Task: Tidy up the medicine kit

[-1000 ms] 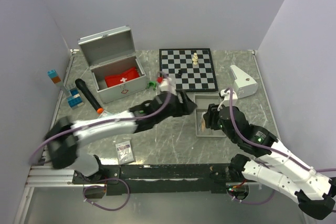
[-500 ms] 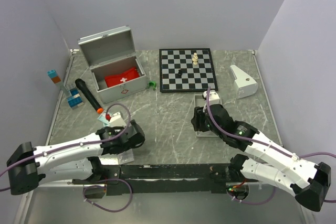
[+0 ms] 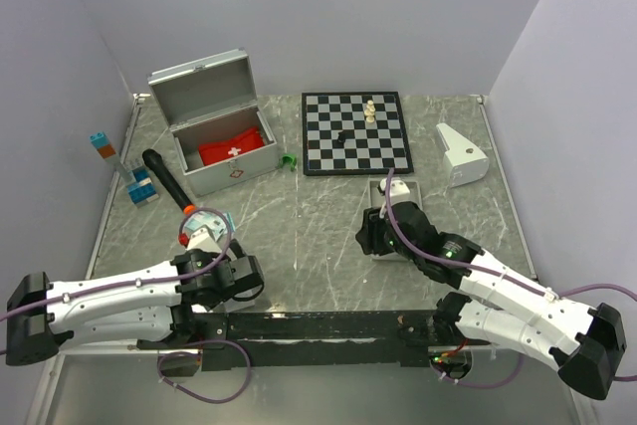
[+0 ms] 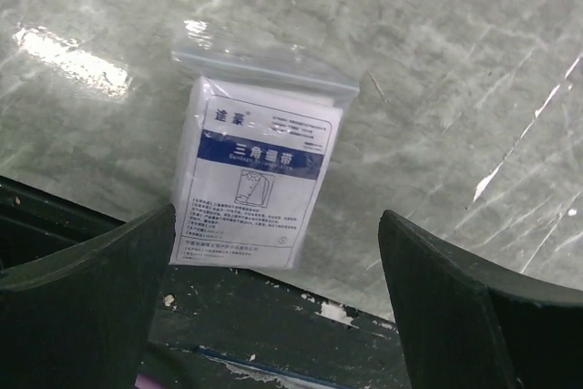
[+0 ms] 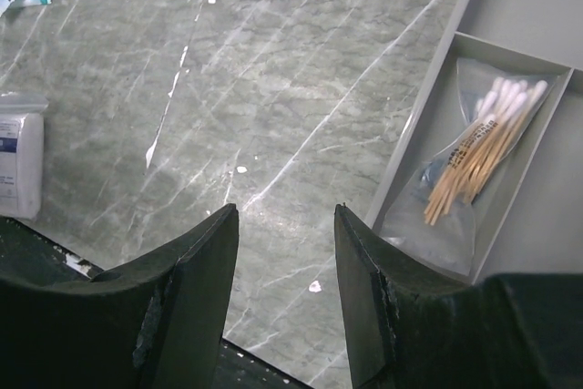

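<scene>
The medicine kit [image 3: 214, 131] is a silver metal case at the back left, lid up, with a red white-cross pouch [image 3: 234, 151] inside. My left gripper [image 3: 239, 286] hangs low at the table's near edge, far from the case. Its jaws are wide open over a white paper packet in a clear zip bag [image 4: 260, 179], which lies flat and untouched just ahead of the left gripper [image 4: 276, 225]. My right gripper [image 3: 370, 236] hovers open over bare marble, and nothing is between the jaws of the right gripper [image 5: 283, 211]. A bag of cotton swabs [image 5: 474, 157] lies in the grey tray [image 5: 428, 125] to its right.
A chessboard [image 3: 355, 131] with a few pieces lies at the back centre, and a white wedge-shaped object [image 3: 461, 154] is at the back right. A black marker [image 3: 164, 178], blue blocks [image 3: 141, 189] and a small teal-and-white packet [image 3: 211, 221] lie on the left. A black rail [image 3: 318, 325] runs along the near edge.
My left arm has swung from the table's middle back to the near left edge, above the white packet, and its jaws have opened wider. The right arm has shifted slightly left.
</scene>
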You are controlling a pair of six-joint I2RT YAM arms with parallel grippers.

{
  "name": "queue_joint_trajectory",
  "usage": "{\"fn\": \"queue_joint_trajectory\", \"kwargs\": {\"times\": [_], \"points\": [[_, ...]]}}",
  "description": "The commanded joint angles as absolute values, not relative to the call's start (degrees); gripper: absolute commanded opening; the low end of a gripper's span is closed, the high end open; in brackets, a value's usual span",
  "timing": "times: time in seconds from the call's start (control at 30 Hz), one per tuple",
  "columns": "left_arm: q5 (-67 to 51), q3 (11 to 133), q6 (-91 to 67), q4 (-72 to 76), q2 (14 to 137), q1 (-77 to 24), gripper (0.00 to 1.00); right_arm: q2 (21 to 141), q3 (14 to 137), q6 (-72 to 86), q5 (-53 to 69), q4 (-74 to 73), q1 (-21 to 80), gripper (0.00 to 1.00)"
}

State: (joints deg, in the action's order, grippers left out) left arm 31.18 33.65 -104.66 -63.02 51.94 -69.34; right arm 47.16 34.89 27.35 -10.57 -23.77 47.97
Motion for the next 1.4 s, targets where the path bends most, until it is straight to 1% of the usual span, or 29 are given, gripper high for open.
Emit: {"fn": "queue_joint_trajectory", "kwargs": {"times": [0.0, 0.1, 0.2, 0.33, 0.47, 0.6, 0.67, 0.7, 0.87, 1.03, 1.13, 1.2, 1.3, 1.37], "points": [[33.22, 32.96, -108.98, -66.01, 50.10, -69.61, 0.97, 45.97, 34.19, 28.30, -10.11, -21.71, 47.72, 0.54], [31.39, 32.78, -104.17, -63.38, 52.28, -66.11, 0.97, 45.00, 34.01, 28.21, -10.20, -22.32, 47.73, 0.54], [29.10, 33.57, -99.59, -61.88, 57.64, -63.11, 0.97, 44.12, 34.01, 28.04, -10.20, -22.59, 47.72, 0.54], [28.39, 33.84, -99.32, -61.00, 61.08, -61.97, 0.97, 43.24, 33.93, 28.30, -10.11, -22.59, 47.73, 0.54], [24.26, 30.68, -98.00, -54.16, 62.75, -61.08, 0.97, 42.71, 33.31, 28.39, -10.02, -22.32, 47.81, 0.54], [23.47, 30.50, -95.90, -50.98, 66.44, -61.00, 0.97, 42.01, 32.87, 28.39, -9.76, -22.32, 47.73, 0.54], [23.20, 30.67, -94.67, -49.06, 67.85, -61.00, 0.99, 41.66, 32.78, 28.04, -9.93, -22.59, 47.72, 0.54], [22.86, 30.50, -93.96, -48.00, 68.29, -61.00, 0.98, 41.57, 32.96, 27.86, -10.11, -23.02, 47.81, 0.54], [21.71, 31.28, -89.05, -44.30, 68.73, -61.08, 0.79, 39.64, 33.49, 27.69, -10.90, -24.52, 47.81, 0.54], [25.74, 37.25, -86.58, -45.79, 66.36, -64.24, 0.50, 38.59, 34.89, 27.77, -11.78, -26.54, 47.72, 0.54], [28.47, 43.83, -83.68, -44.92, 66.44, -65.30, 0.46, 38.06, 36.29, 27.34, -12.65, -28.55, 47.72, 0.54], [29.96, 48.58, -79.74, -42.20, 68.54, -65.30, 0.47, 37.09, 37.78, 26.90, -13.79, -30.57, 47.73, 0.54], [31.29, 56.75, -71.39, -34.57, 75.12, -65.30, 0.48, 34.81, 40.33, 26.19, -16.52, -34.18, 47.72, 0.54], [30.07, 63.86, -66.21, -29.90, 83.01, -65.13, 0.49, 32.62, 41.57, 26.19, -18.27, -37.07, 47.81, 0.54]]}}
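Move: Just ahead of the left hand, by about 1 cm and 1 cm to its left, the bagged triangular bandage lies flat, some 5 cm below the open fingers. Some 15 cm ahead and 6 cm left of the hand are the wipe packets; the grey tray sits roughly 16 cm ahead and 35 cm to the right, both at table height. From the right hand the bandage lies about 29 cm left, 8 cm back and 13 cm down. Sinking about 5 cm, with a small swing left and back and a slight tilt, the left hand brings its open fingers down around the bandage and pinches the bag across its lower part. It then lifts about 10 cm while sweeping some 11 cm right and 5 cm forward towards the tray, turning clockwise. The empty right hand eases a few centimetres up, right and slightly back. ##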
